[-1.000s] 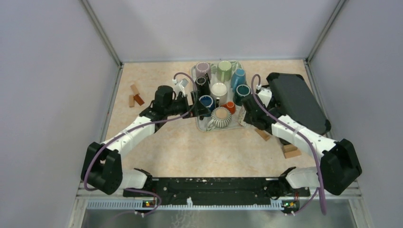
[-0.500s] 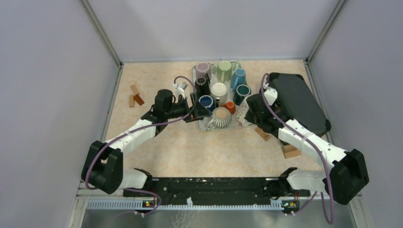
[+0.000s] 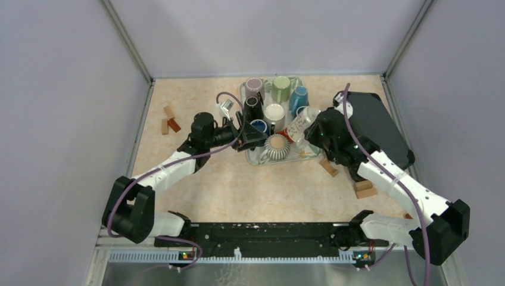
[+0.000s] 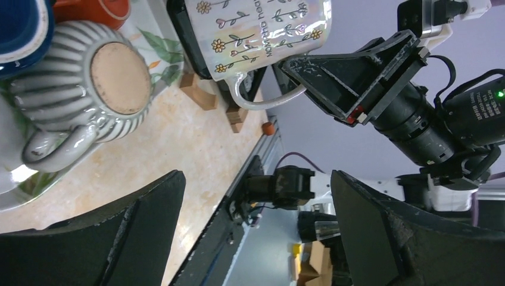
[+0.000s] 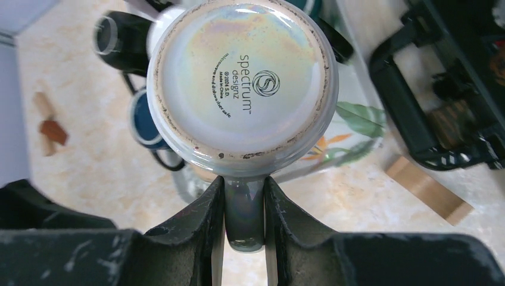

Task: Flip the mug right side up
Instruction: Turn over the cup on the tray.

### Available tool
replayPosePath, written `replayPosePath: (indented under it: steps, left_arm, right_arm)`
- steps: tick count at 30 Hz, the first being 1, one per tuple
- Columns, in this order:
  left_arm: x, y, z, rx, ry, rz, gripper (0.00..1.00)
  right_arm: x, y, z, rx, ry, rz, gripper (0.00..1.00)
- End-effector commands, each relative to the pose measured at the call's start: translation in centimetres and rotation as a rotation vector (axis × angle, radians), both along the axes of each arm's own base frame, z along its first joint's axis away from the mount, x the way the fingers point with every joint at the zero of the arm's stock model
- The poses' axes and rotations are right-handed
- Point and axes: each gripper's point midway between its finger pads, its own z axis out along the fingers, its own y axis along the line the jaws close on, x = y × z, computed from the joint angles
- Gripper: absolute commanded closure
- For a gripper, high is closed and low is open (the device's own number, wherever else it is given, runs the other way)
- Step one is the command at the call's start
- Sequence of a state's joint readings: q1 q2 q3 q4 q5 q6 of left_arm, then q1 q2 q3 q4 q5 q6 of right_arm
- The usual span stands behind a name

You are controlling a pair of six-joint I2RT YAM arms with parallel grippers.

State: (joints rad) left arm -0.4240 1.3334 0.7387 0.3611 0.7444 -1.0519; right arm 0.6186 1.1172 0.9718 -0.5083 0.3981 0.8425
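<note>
The mug (image 3: 302, 122) is white and iridescent with a flower print. It hangs tilted in the air over the right part of the tray (image 3: 262, 159). My right gripper (image 3: 314, 133) is shut on its handle (image 5: 244, 220). The mug's base (image 5: 241, 77) faces the right wrist camera. In the left wrist view the mug (image 4: 262, 30) shows its printed side and its looped handle. My left gripper (image 3: 247, 136) stands open at the tray's left side with nothing between its fingers (image 4: 143, 226). The mug's mouth is hidden.
The tray holds several other mugs, among them a grey ribbed one (image 3: 277, 146) upside down, a blue one (image 3: 258, 126) and a white one (image 3: 274, 113). A black case (image 3: 372, 125) lies at the right. Wooden blocks (image 3: 170, 121) (image 3: 329, 168) (image 3: 364, 189) lie on the table.
My right arm has lifted the flowered mug off the tray's right edge and swung it up, tilting it. The left gripper stayed open and barely moved.
</note>
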Motion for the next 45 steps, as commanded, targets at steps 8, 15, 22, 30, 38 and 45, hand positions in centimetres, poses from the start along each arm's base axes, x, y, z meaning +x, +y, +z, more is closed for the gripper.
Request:
replayPosePath:
  steps: [8, 15, 22, 30, 38, 45]
  left_arm:
    - [1.9, -1.1, 7.3, -0.257, -0.049, -0.008, 0.02]
    - [2.8, -1.0, 9.7, -0.359, -0.042, 0.026, 0.10]
    - [3.4, -0.9, 10.5, -0.386, -0.064, 0.043, 0.19]
    - [4.0, -0.9, 12.5, -0.431, -0.118, 0.043, 0.26]
    - [4.1, -0.5, 13.1, -0.433, -0.159, 0.045, 0.43]
    - [4.1, 0.0, 13.3, -0.424, -0.183, 0.041, 0.59]
  right_arm:
    - [3.7, 7.0, 18.0, 0.461, -0.433, 0.167, 1.00]
    - [3.3, 10.0, 21.5, 0.649, -0.531, 0.265, 1.00]
    - [2.7, 11.8, 22.4, 0.792, -0.526, 0.322, 1.00]
    - [2.0, 12.9, 21.2, 0.902, -0.491, 0.369, 1.00]
    - [1.6, 13.2, 20.1, 0.953, -0.458, 0.380, 1.00]
    - [1.6, 13.7, 18.6, 0.969, -0.428, 0.391, 1.00]
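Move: In the right fingers, pinched by its handle, the flowered mug hangs with its body about 3 cm ahead, 3 cm left and 4 cm above that hand. The open left gripper it is taken to is some 16 cm left, 2 back, 3 higher. From the left hand the mug's body is 13 cm right, 5 ahead, 1 up; the striped mug 6 right, 3 ahead, the orange cup 11 right, 8 ahead, both about 15 below. Swinging the held mug up and left towards the left gripper, the right hand travels some 13 cm each way, rolling about 50 degrees so its left side rises, and keeps its pinch on the handle. The left hand climbs about 10 cm and reaches 5 cm forward, rolling some 20 degrees the other way, its fingers narrowing from wide open to under half around the handle. ##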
